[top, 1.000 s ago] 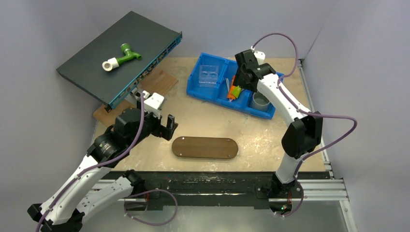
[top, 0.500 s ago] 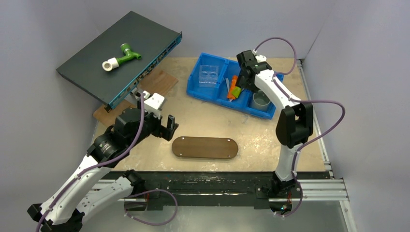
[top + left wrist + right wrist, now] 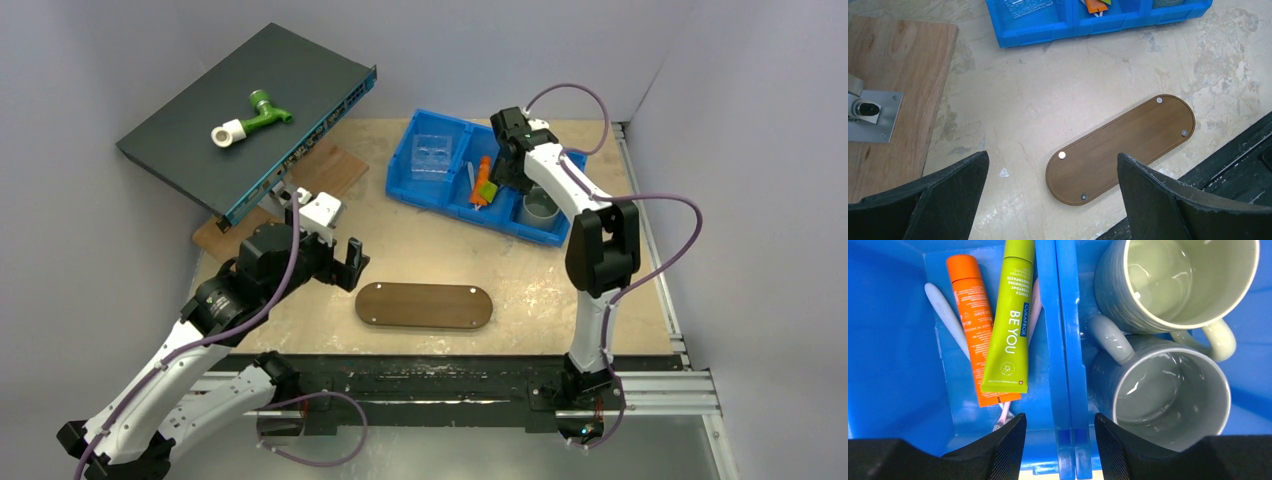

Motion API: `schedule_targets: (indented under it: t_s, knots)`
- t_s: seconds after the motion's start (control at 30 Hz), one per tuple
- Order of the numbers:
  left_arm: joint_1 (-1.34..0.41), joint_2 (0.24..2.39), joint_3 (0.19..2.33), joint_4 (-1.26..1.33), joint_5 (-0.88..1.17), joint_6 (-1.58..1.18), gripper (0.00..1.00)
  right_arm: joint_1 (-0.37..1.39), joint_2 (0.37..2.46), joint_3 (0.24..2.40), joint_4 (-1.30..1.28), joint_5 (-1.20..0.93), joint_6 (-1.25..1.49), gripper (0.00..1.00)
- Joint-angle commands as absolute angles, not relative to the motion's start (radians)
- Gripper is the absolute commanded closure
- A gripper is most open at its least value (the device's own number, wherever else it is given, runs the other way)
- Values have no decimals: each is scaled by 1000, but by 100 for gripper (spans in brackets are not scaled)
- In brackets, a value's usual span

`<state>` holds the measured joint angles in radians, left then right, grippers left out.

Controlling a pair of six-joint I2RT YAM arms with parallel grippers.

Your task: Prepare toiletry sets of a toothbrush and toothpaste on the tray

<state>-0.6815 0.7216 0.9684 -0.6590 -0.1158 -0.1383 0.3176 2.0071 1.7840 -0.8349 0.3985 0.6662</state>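
Note:
The dark-brown oval tray [image 3: 424, 305] lies bare near the table's front; in the left wrist view the tray [image 3: 1128, 145] sits below my open left gripper [image 3: 1052, 157], which hovers at its left end [image 3: 352, 262]. My right gripper [image 3: 503, 172] hangs over the blue bin [image 3: 412, 185], open with nothing in it, its jaws astride the bin's divider wall [image 3: 1059, 420]. In the middle compartment lie a lime-green tube [image 3: 1008, 325], an orange tube [image 3: 975, 330], a pale blue-white toothbrush [image 3: 945, 315] and a pink toothbrush [image 3: 1004, 412], mostly hidden under the tubes.
Two grey mugs [image 3: 1168, 390] [image 3: 1173, 275] fill the bin's right compartment. A clear plastic box [image 3: 432, 157] sits in the left one. A tilted dark network switch [image 3: 200, 120] carrying a green-white pipe fitting [image 3: 250, 118] rests over a wooden board [image 3: 330, 170] at back left.
My right arm has come down lower over the bin's middle and right compartments, and its jaws have narrowed a little. The left arm has not moved.

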Motion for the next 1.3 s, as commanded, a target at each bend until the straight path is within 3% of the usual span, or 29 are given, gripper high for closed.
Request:
schedule_targets:
  t_s: [0.0,0.53,0.67,0.93,1.27]
  knots:
    - [-682,723,968,-616,-113,-143,0,309,2011,1811,-804,380,652,46]
    - [-683,735,971,-618,-119,-141,0,301,2025,1747,-761,333,612,58]
    - [-681,732,971,-620,-123,-140,0,300,2024,1737,-756,317,595,68]
    - [-681,726,971,-624,-137,-136,0,300,2003,1707,-729,268,533,100]
    - [-681,729,969,-624,-148,-134,0,303,1938,1632,-624,157,462,100]
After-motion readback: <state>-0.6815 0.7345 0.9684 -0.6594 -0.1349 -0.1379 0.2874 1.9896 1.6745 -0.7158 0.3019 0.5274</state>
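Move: The blue tray's divider runs between the right hand's open fingers, its grip spot about 2 cm straight below. The green toothpaste lies about 6 cm ahead and 3 left of the hand, the orange one 6 ahead and 6 left. The grey mug stands 1 cm ahead and 8 right, the green mug 8 ahead and 11 right, all deeper in the tray. From the left hand, that spot is roughly 24 cm ahead, 35 right and 17 lower. The divider between the toothpastes and the mugs gets pinched near its front end: the right hand sinks a little over 2 cm astride it while the fingers close until both pads bear on its sides, grip effort rising clearly. Keeping that hold, the hand stays in place and its wrist turns counter-clockwise, under 10 degrees in all. ##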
